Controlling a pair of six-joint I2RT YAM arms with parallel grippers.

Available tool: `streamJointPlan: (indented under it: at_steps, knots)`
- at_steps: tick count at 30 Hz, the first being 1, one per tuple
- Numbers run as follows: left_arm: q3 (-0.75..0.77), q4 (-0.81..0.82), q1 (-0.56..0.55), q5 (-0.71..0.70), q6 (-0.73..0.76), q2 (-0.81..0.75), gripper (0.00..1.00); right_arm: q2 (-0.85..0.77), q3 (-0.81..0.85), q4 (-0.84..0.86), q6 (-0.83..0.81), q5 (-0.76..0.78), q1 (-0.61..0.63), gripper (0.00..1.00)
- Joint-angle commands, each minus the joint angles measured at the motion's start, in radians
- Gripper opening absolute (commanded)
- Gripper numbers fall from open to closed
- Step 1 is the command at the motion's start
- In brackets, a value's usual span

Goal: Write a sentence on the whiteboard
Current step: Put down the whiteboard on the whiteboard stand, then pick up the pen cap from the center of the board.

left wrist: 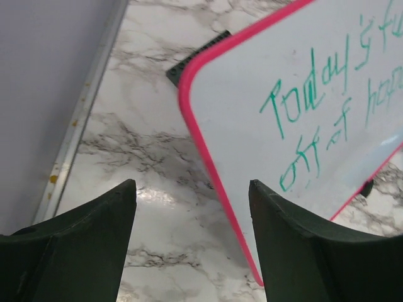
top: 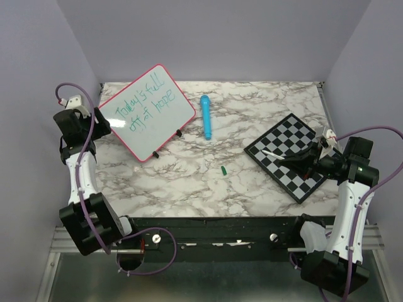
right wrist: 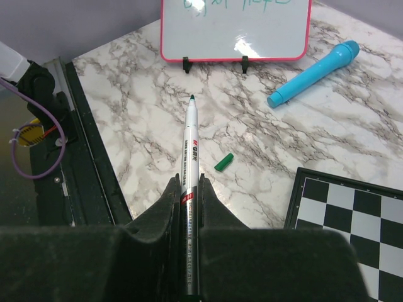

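Note:
The whiteboard (top: 148, 112) stands tilted on small black feet at the table's back left, pink-rimmed. On it is the sentence (top: 143, 104) in green, in two lines. In the left wrist view the whiteboard (left wrist: 302, 75) and the sentence (left wrist: 315, 107) fill the right side. My left gripper (left wrist: 190, 184) is open beside the board's left edge; the pink rim runs between its fingers and nothing is gripped. My right gripper (right wrist: 188, 182) is shut on a silver marker (right wrist: 189, 145) with its green tip bare, over the chessboard, pointing toward the whiteboard (right wrist: 234, 31).
A blue cylinder (top: 206, 116) lies right of the whiteboard. A small green cap (top: 223, 170) lies on the marble mid-table. The black-and-white chessboard (top: 286, 135) sits at the right. Lilac walls close in on the left, back and right.

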Motion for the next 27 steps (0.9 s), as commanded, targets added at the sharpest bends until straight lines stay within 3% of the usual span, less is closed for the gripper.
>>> streamJointPlan:
  at_steps: [1,6,11,12,14,19,23,27]
  knots:
    - [0.0,-0.044,0.015,-0.292,-0.047,-0.08,0.79,-0.002,0.0,0.018,-0.003,-0.123,0.007,0.0]
    - [0.022,-0.106,0.012,-0.403,-0.084,-0.143,0.79,-0.005,-0.004,0.03,0.001,-0.117,0.007,0.0]
    - [0.054,-0.14,-0.02,-0.409,-0.133,-0.229,0.8,-0.003,-0.006,0.036,0.003,-0.112,0.007,0.01]
    - [0.058,-0.152,-0.025,-0.403,-0.156,-0.238,0.9,-0.003,-0.007,0.039,0.008,-0.112,0.007,0.0]
    - [0.068,-0.166,-0.028,-0.368,-0.24,-0.274,0.99,-0.003,-0.006,0.039,0.008,-0.109,0.007,0.01]
    - [0.077,-0.153,-0.04,-0.204,-0.355,-0.324,0.99,-0.003,-0.009,0.046,0.011,-0.104,0.007,0.01]
    - [0.109,-0.146,-0.094,-0.09,-0.351,-0.34,0.99,-0.002,-0.009,0.053,0.017,-0.1,0.007,0.01]
    - [0.183,-0.254,-0.181,-0.052,-0.315,-0.334,0.99,-0.002,-0.01,0.064,0.028,-0.097,0.007,0.0]
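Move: The whiteboard already leans on its stand, free of the left hand; its middle lies about 11 cm ahead of that hand, 17 cm to its right and 6 cm lower. The stand's black clips are some 25 cm right, level fore and aft, 13 cm down; the blue microphone lies about 45 cm right and 12 cm ahead, 15 cm down. From the right hand, the whiteboard is roughly 60 cm left, 28 cm ahead and 14 cm below. From the written whiteboard, already let go, the left hand backs off and climbs, touching nothing. It swings about 4 cm out to its left, turning counter-clockwise some 20 degrees, then sweeps back right past its start and unwinds much of that turn, ending some 12 cm higher and 4–5 cm nearer the base. The fingers tip upward about 15 degrees and spread from mostly to fully open. ##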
